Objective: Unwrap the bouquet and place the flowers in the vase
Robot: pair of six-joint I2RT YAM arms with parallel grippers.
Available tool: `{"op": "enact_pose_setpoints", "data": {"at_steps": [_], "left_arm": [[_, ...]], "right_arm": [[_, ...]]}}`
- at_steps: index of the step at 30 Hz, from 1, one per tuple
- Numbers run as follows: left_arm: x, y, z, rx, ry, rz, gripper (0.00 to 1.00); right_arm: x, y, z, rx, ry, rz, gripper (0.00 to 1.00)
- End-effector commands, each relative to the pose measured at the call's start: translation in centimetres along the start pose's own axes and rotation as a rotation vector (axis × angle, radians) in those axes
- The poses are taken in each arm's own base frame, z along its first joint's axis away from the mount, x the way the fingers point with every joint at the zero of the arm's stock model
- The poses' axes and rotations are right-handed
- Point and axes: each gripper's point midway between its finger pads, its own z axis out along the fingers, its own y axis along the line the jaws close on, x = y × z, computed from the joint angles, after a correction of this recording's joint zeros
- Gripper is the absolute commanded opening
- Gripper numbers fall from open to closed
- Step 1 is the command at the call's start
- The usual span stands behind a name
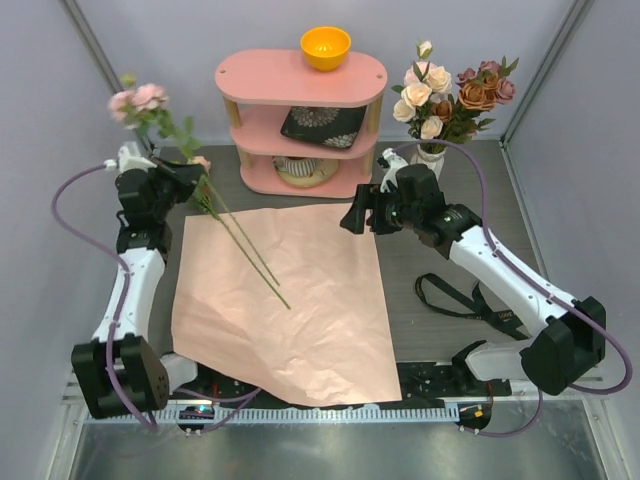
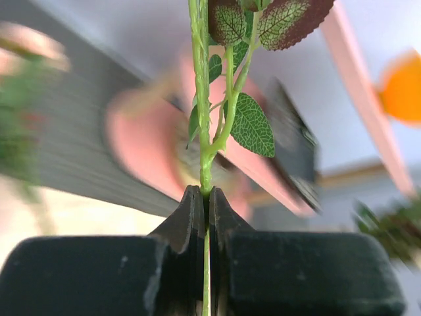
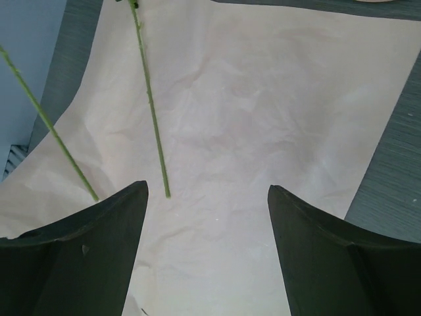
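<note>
The bouquet's salmon-pink wrapping paper (image 1: 285,300) lies spread flat on the table. My left gripper (image 1: 192,183) is shut on the green stem of one of two flowers; the other lies on the paper. The held one's pink heads stand up at the back left and the long stems (image 1: 250,255) trail down over the paper. In the left wrist view the fingers (image 2: 191,217) pinch a thin stem (image 2: 205,164) below its leaves (image 2: 253,125). My right gripper (image 1: 350,218) hangs open over the paper's far right corner, holding nothing; two stem ends (image 3: 150,112) show beyond it (image 3: 207,191). The white vase (image 1: 430,158) at the back right holds several roses (image 1: 450,95).
A pink three-tier shelf (image 1: 300,75) stands at the back centre with an orange bowl (image 1: 325,46) on top and a patterned dish (image 1: 322,125) inside. A black ribbon (image 1: 455,300) lies on the table right of the paper, under my right arm.
</note>
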Motion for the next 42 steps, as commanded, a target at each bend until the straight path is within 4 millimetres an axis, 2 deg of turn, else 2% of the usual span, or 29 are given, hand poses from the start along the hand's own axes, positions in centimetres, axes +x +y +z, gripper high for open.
{"op": "enact_pose_setpoints", "data": {"at_steps": [1, 3, 5, 10, 12, 15, 21, 29, 31, 37, 38, 39, 40, 42], "left_arm": [[7.1, -13.2, -3.3, 0.692, 0.393, 0.007, 0.00], [9.4, -16.1, -5.5, 0.825, 0.482, 0.016, 0.00], [9.6, -17.8, -7.3, 0.904, 0.476, 0.047, 0.00], [12.0, -21.1, -11.8, 1.059, 0.533, 0.115, 0.00], [13.0, -22.2, -13.4, 1.124, 0.576, 0.138, 0.00], [13.4, -22.6, -14.1, 1.147, 0.595, 0.143, 0.00], [14.6, -23.0, -14.8, 1.168, 0.636, 0.141, 0.00], [15.6, -23.3, -15.5, 1.185, 0.665, 0.161, 0.00], [15.7, -23.3, -15.8, 1.191, 0.669, 0.166, 0.00], [16.0, -23.4, -16.2, 1.195, 0.677, 0.180, 0.00], [16.1, -23.5, -16.2, 1.197, 0.681, 0.182, 0.00], [16.1, -23.5, -16.3, 1.200, 0.679, 0.184, 0.00], [16.1, -23.5, -16.3, 1.199, 0.682, 0.186, 0.00], [16.2, -23.6, -16.6, 1.205, 0.685, 0.191, 0.00]], "right_arm": [[-5.3, 6.0, -2.5, -0.207, -0.083, -0.087, 0.80], [-6.4, 7.3, -3.2, -0.255, -0.094, -0.092, 0.80], [-8.1, 8.7, -3.8, -0.287, -0.115, -0.099, 0.79], [-11.3, 12.0, -4.9, -0.403, -0.180, -0.078, 0.71], [-11.3, 13.5, -5.2, -0.486, -0.175, -0.058, 0.67], [-12.4, 15.2, -5.8, -0.541, -0.219, -0.083, 0.63], [-13.6, 15.3, -5.3, -0.520, -0.287, -0.071, 0.60], [-13.3, 16.8, -4.3, -0.568, -0.293, -0.035, 0.47], [-13.3, 16.8, -4.1, -0.560, -0.301, -0.029, 0.41], [-12.7, 17.1, -3.9, -0.562, -0.284, -0.027, 0.34], [-12.6, 17.1, -3.9, -0.564, -0.281, -0.027, 0.32], [-12.3, 17.1, -3.7, -0.562, -0.272, -0.027, 0.24], [-12.1, 17.1, -3.7, -0.562, -0.270, -0.029, 0.22], [-11.8, 16.9, -3.7, -0.559, -0.267, -0.029, 0.20]]}}
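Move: Some 36 cm to the right hand's left, 10 cm farther out and 7 cm higher is the pink flower's stem, already pinched by the left hand; so the open right gripper, where the stem is headed, lies 36 cm right of the left hand, 10 cm back and 7 cm lower. The vase stands about 18 cm right of the right hand and 12 cm ahead, its middle 12 cm lower; the pink shelf is some 22 cm ahead and 11 cm left of it. Swinging the held flower about 28 cm right, and later back and slightly up, the left hand turns some 75 degrees clockwise and slows to a creep beside the right gripper. Meanwhile the right hand rises nearly 18 cm and shifts 10 cm left, rolling its left side up, and narrows its fingers around the stem and a leaf just above the left's grip, which stays shut. ##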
